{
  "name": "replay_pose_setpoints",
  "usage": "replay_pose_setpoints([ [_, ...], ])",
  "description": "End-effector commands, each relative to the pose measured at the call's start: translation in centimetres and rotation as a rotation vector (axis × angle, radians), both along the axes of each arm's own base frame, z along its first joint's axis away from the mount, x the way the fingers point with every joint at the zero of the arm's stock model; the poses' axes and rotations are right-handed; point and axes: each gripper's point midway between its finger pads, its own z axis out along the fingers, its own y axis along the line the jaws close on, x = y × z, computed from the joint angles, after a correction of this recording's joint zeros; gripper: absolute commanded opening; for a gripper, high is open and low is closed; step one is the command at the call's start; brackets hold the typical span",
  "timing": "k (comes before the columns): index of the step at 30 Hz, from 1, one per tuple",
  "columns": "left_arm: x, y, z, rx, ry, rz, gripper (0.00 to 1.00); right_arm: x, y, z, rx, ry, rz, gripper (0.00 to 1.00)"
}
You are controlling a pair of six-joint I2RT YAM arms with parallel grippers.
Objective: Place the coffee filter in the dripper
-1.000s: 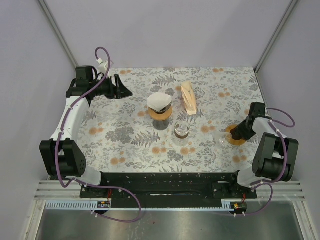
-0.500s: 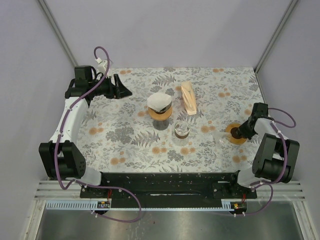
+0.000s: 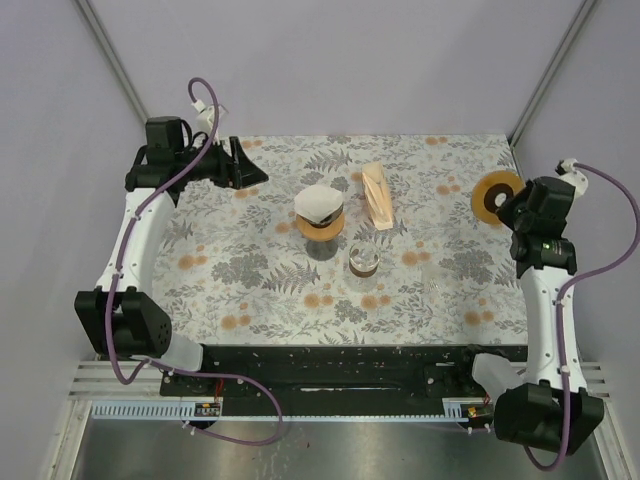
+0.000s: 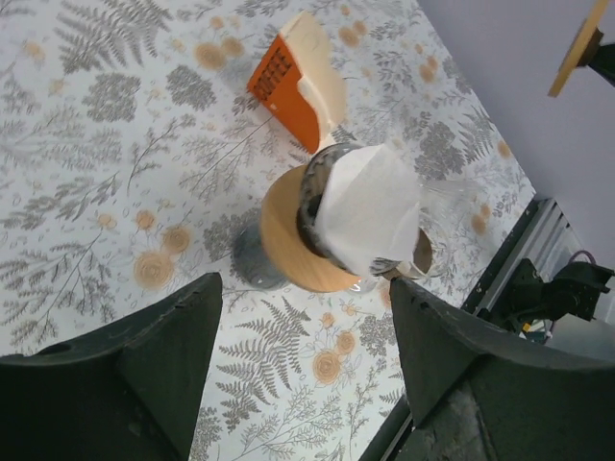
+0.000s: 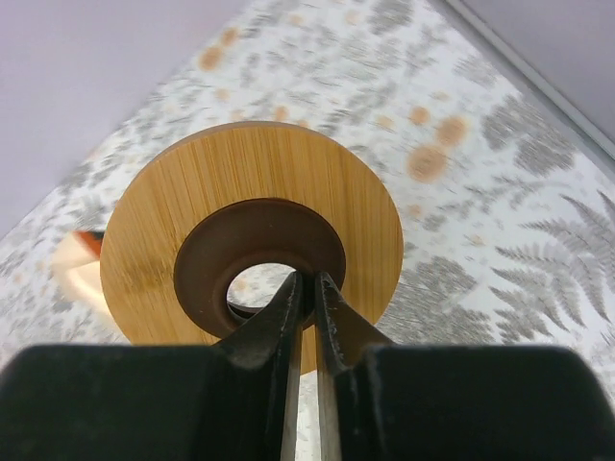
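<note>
The white paper coffee filter [image 3: 318,202] [image 4: 370,206] sits in the glass dripper with a wooden collar [image 3: 322,226] [image 4: 286,252] at the table's middle. My left gripper [image 3: 245,172] [image 4: 306,312] hangs open and empty at the back left, well away from the dripper. High over the right back of the table, my right gripper [image 3: 510,206] [image 5: 307,288] is shut on the brown inner rim of a separate wooden ring [image 3: 493,195] [image 5: 173,211], which it holds on edge. That ring also shows edge-on in the left wrist view [image 4: 579,43].
An orange and cream filter pack [image 3: 378,196] [image 4: 293,77] lies just behind and right of the dripper. A small clear glass [image 3: 363,260] stands in front of it. Purple walls and metal posts enclose the flower-patterned table [image 3: 250,290].
My right gripper closed on the wooden ring at the table's right front, then lifted it up and back to the right. The left arm rose slightly.
</note>
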Motion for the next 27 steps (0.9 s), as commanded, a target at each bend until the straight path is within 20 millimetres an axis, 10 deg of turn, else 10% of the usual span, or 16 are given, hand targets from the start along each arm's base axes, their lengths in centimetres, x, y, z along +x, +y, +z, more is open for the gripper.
replay_pose_setpoints([
  [1,-2.5,-3.3,7.2,-0.006,-0.213,-0.137,0.76,1.5,4.7,7.1,-0.104,-0.169,0.162,0.00],
  [8,-7.8,-10.9,11.2,0.004,-0.360,-0.355,0.91,2.2,15.8,11.2,-0.011,-0.276,0.405,0.00],
  [16,-8.6,-16.5,9.7,0.070,-0.363,-0.457,0.99,1.6,27.3,12.7,-0.007,-0.311,0.635,0.00],
  [27,-5.0,-16.2,7.2,0.186,-0.339,-0.326,0.89,0.6,31.6,14.7,0.018,-0.375,0.744,0.00],
])
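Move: My right hand already holds the wooden ring by its brown cone. The dripper with the filter in it stands about 43 cm to its left, 1 cm ahead and 7 cm lower; the glass cup is roughly 33 cm left, 4 cm back, 21 cm down, the paper bag 29 cm left, 14 cm ahead, 22 cm down. From my empty left hand, that ring is some 57 cm right, 4 cm back and 4 cm lower; the dripper is about 15 cm right, 4 cm back, 10 cm lower. I swing the ring left with my right hand, some 30 cm towards the dripper and my left hand, climbing about 9 cm and turning about 45 degrees counter-clockwise, pinch kept. My left hand comes to meet the ring, rightward about 16 cm, first up and back, then partly down and forward, turning clockwise as its fingers spread wide. ##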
